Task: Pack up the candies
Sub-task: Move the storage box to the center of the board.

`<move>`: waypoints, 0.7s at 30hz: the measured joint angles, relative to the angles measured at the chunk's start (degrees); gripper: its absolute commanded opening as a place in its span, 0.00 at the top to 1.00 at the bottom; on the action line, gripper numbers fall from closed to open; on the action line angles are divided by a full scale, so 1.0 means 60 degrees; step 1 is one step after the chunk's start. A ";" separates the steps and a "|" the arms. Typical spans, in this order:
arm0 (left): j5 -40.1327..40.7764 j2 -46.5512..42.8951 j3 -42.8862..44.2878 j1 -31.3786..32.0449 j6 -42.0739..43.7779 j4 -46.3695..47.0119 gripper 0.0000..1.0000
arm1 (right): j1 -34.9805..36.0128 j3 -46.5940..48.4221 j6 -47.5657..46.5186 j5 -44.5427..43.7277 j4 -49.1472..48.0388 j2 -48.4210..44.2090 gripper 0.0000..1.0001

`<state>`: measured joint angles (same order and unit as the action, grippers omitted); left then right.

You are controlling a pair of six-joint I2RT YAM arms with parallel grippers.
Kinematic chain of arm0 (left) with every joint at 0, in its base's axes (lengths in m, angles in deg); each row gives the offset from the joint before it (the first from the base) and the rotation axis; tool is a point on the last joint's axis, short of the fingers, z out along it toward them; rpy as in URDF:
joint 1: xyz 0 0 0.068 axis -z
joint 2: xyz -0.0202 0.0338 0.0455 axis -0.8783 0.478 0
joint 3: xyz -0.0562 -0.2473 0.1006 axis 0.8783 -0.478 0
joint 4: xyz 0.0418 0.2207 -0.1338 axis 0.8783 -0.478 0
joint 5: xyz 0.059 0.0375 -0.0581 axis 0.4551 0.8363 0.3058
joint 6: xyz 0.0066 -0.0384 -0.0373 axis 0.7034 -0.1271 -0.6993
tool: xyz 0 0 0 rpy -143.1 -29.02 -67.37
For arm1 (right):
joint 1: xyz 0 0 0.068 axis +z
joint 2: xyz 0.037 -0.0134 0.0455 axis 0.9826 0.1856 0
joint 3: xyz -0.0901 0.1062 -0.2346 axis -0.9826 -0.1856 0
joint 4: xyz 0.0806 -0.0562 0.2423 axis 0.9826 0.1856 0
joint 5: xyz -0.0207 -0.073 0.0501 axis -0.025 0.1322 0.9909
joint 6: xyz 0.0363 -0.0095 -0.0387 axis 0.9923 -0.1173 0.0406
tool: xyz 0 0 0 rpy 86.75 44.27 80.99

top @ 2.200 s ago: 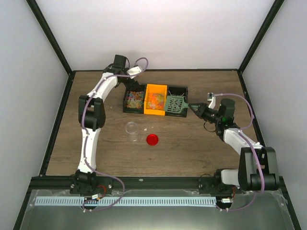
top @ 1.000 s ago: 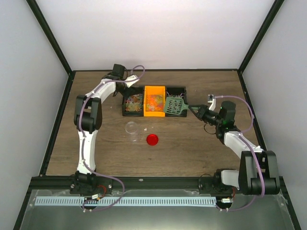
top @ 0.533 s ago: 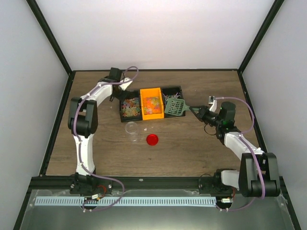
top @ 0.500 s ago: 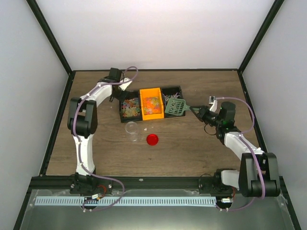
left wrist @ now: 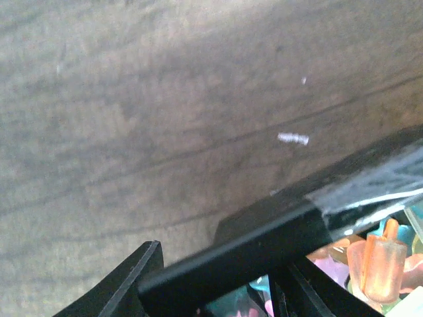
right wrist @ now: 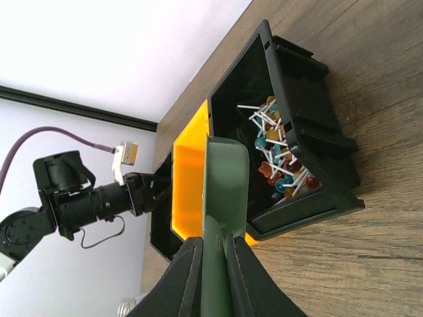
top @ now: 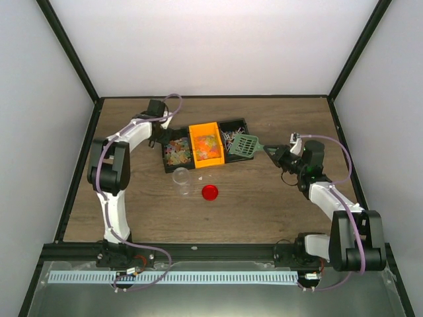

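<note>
The candies fill three joined bins: colourful sweets [top: 177,152] in the left black bin [top: 166,158], orange-yellow ones [top: 207,144] in the orange bin [top: 197,160], and stick candies [right wrist: 277,148] in the right black bin [right wrist: 310,139]. My left gripper [top: 160,130] is shut on the left black bin's rim [left wrist: 231,254], with sweets [left wrist: 380,257] just inside it. The right gripper [right wrist: 215,264] is shut on the handle of the green scoop [right wrist: 228,185], which hangs over the right bin's near edge [top: 244,145].
A clear jar [top: 181,177] stands open in front of the bins, with its red lid [top: 209,192] lying to its right. A tiny white crumb [left wrist: 293,138] lies on the wood [left wrist: 165,99] beside the bin. Black frame posts edge the table.
The row of bins has slid left and turned, its left end swinging nearer, pulled by my left gripper. The scoop and right gripper have stayed almost in place over the right bin.
</note>
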<state>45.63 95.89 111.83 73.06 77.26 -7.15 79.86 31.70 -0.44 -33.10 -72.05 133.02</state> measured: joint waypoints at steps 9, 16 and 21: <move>0.0342 -0.0940 -0.1606 0.0000 -0.1315 0.0149 0.55 | 0.0033 0.0011 0.0073 -0.0273 0.0193 -0.0004 0.99; 0.0459 -0.1373 -0.2200 0.0036 -0.2084 0.0229 0.55 | 0.0463 0.0226 0.0175 -0.1290 0.0954 -0.0011 0.99; 0.0557 -0.1650 -0.2532 0.0055 -0.2554 0.0324 0.42 | 0.0951 0.0291 0.0291 -0.1599 0.0994 -0.0036 0.99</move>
<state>48.97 85.99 96.64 73.39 61.94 -5.20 85.56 33.45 1.31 -42.70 -66.08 132.80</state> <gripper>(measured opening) 0.486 0.084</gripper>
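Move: The left gripper stands at the far-left corner of the storage box, rim between its open fingers; the box's middle is about 15 cm to its right, 4 cm back and 2 cm lower. The clear jar stands some 17 cm back and 8 cm to the right of the gripper, the red lid about 18 cm back and 16 cm right, both a few centimetres lower. From the right hand the box's middle lies roughly 9 cm ahead, 16 cm left and 14 cm down. Bring the left gripper back about 6 cm from the far-left corner along the box's left wall, easing 2 cm to the left and slightly down, with the fingers kept about half open astride that wall. Turn the hand some 15 degrees counter-clockwise as it goes, pulling the box's left end along. Keep the green scoop gripped in the right hand, letting it sink about a centimetre. ##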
